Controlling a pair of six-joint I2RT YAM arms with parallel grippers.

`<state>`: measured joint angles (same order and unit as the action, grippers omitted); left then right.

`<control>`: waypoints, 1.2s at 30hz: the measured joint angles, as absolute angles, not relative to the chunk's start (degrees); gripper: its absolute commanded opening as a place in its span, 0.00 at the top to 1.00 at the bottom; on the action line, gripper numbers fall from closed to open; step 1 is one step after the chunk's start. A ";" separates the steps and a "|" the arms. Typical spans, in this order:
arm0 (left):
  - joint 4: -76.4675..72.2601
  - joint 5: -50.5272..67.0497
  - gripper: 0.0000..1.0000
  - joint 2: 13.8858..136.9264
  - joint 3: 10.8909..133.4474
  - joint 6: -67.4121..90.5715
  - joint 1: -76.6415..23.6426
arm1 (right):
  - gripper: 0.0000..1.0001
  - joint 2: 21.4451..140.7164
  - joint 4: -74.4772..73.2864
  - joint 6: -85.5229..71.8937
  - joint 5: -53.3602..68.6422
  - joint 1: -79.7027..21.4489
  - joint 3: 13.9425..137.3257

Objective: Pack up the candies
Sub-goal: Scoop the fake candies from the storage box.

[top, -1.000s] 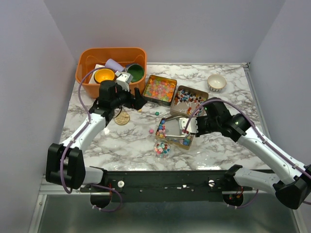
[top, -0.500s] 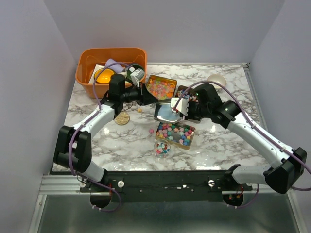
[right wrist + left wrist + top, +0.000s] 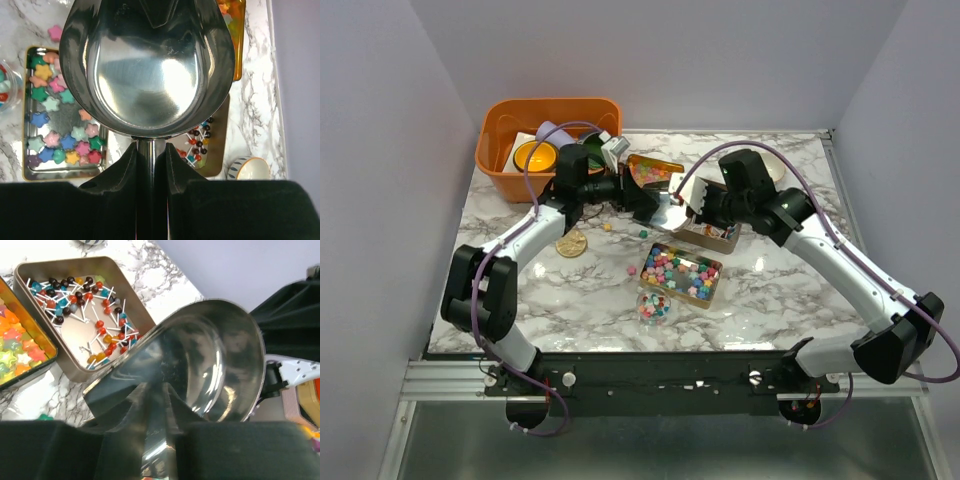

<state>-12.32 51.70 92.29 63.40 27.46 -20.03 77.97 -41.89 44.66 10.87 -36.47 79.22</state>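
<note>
An empty metal scoop [image 3: 670,212] hangs in the air between both arms. My right gripper [image 3: 146,147] is shut on its handle, and my left gripper [image 3: 160,390] reaches over the inside of the scoop [image 3: 200,360]. Bright star candies fill a tin [image 3: 680,272] below, which also shows in the right wrist view [image 3: 55,120]. Pastel candies lie in a tin [image 3: 653,172] behind the left gripper [image 3: 642,200]. Stick candies sit in a third tin [image 3: 80,315], half hidden under the right gripper [image 3: 705,208] from above.
An orange bin [image 3: 495,160] with cups stands at the back left. A gold round lid [image 3: 571,243] lies on the marble, as do loose candies [image 3: 631,270]. A small round jar of candies [image 3: 654,306] sits near the front. A striped bowl [image 3: 249,168] stands at the back right.
The right arm lifted the scoop out of the star-candy tin and carried it back and left. The left gripper swung right from above the gold lid and reached in over the scoop.
</note>
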 measured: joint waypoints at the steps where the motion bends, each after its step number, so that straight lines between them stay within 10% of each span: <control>1: -11.60 51.72 0.58 92.62 64.38 26.96 -20.01 | 0.99 77.97 -41.93 44.84 10.74 -36.45 79.20; 8: -3.68 48.21 0.38 91.79 68.79 19.62 -19.59 | 0.99 80.27 -43.20 50.22 12.84 -29.80 80.68; 36: 6.76 36.73 0.38 99.39 72.25 5.41 -18.98 | 0.99 103.72 -64.49 53.84 7.75 -11.31 97.43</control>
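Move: The right hand, holding the scoop, has the lollipop tin about 9 cm ahead, 9 cm to its right and some 20 cm below. At table height too, the small star-candy tin lies 9 cm back and 1 cm right of this hand, the translucent-candy tin 18 cm ahead and 6 cm left. From the left hand the lollipop tin lies about 9 cm ahead, 18 cm right and 18 cm below. The right hand carries the scoop 16 cm right and forward, then down towards the lollipop tin; left opens, sinking forward. ##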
